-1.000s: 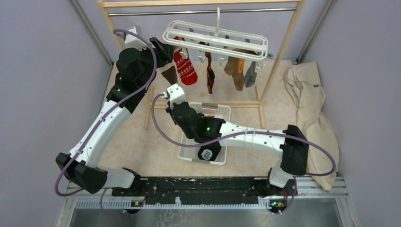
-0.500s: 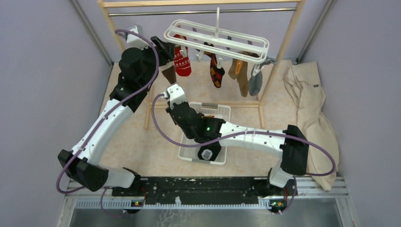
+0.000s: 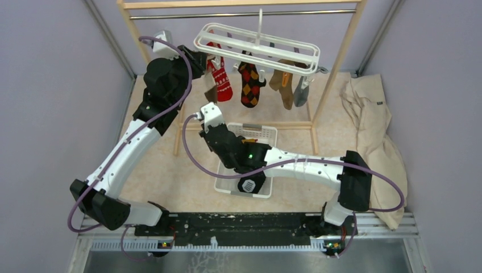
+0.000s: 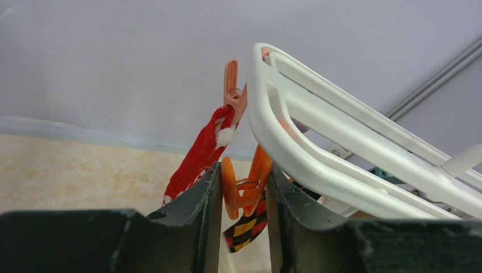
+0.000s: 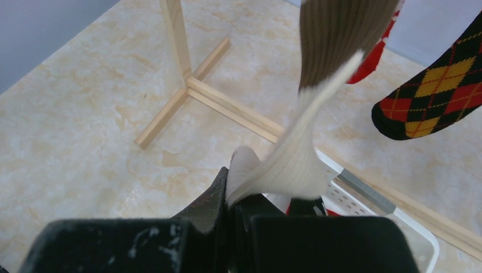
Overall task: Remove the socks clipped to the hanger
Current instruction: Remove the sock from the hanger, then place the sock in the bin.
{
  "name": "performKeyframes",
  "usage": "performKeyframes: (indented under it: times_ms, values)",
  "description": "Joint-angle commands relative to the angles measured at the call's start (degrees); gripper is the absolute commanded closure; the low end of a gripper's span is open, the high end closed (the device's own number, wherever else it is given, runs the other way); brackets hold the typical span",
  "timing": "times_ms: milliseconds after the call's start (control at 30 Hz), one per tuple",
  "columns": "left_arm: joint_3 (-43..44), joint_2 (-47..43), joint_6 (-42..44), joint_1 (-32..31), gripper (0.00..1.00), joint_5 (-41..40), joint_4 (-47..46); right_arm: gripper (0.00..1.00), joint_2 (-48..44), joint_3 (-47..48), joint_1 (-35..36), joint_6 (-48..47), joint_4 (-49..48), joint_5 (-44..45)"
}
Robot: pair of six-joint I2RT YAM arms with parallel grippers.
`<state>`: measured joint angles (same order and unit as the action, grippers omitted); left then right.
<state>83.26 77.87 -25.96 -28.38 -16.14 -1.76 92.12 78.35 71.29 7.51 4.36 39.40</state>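
Observation:
The white hanger (image 3: pixel 258 48) hangs from the rack rail with several socks clipped under it: red patterned (image 3: pixel 221 82), dark argyle (image 3: pixel 249 85), tan (image 3: pixel 282 85) and grey (image 3: pixel 301 91). My left gripper (image 3: pixel 200 60) is at the hanger's left end. In the left wrist view the left gripper (image 4: pixel 243 196) is shut on an orange clip (image 4: pixel 244 187) beside the hanger frame (image 4: pixel 341 142), with the red sock (image 4: pixel 199 153) behind it. My right gripper (image 5: pixel 230 193) is shut on the cream toe of a brown-and-cream sock (image 5: pixel 335 40), which is slack and moving, just let go by the clip above.
The wooden rack (image 3: pixel 341 57) frames the hanger, and its foot (image 5: pixel 193 85) lies on the floor beside my right gripper. A white basket (image 3: pixel 230 185) sits under the right arm. A large beige cloth (image 3: pixel 372 131) lies at the right wall.
The left gripper's jaws have closed in on the orange clip. The hanger and its socks swung right, then back left. The right arm has barely moved.

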Motion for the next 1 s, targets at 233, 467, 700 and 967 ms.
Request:
performKeyframes:
  times_ms: [233,467,700,967]
  values:
    - [0.55,0.36,0.76,-0.18,0.86,-0.12,-2.31,1.0,-3.91,-1.41,0.79,0.32,-1.32,0.8]
    - [-0.44,-0.85,0.53,-0.18,0.84,1.03,-1.4,1.0,-10.83,-7.94,0.79,3.79,1.14,2.0]
    - [-3.79,-4.24,-0.91,-0.16,0.82,2.53,-0.52,1.0,-16.98,-16.32,0.4,8.78,5.25,2.42]
    - [-5.45,-8.03,-1.87,-0.3,0.8,3.92,1.41,1.0,-20.88,-24.57,-0.79,14.22,7.21,0.35]
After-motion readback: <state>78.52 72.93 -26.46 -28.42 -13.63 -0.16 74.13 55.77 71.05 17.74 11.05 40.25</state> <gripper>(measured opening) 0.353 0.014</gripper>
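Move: The right hand already holds the cream-and-brown sock, whose middle stretches about 7 cm ahead of it and 8 cm up. The basket for it lies some 12 cm to the right, roughly level, 24 cm below. The left fingers are already closed on the orange clip at the hanger's near corner. From that hand the same sock is about 8 cm back and 9 cm below, and the red sock some 6 cm ahead, 4 cm right and 8 cm below. The left fingers keep the orange clip squeezed, almost still at first, then draw back about 2 cm and dip slightly with it still pinched. The shut right fingers keep their hold on the sock, barely stirring before they swing right about 10 cm and sink 6 or 7 cm, edging back too, towards the basket. ##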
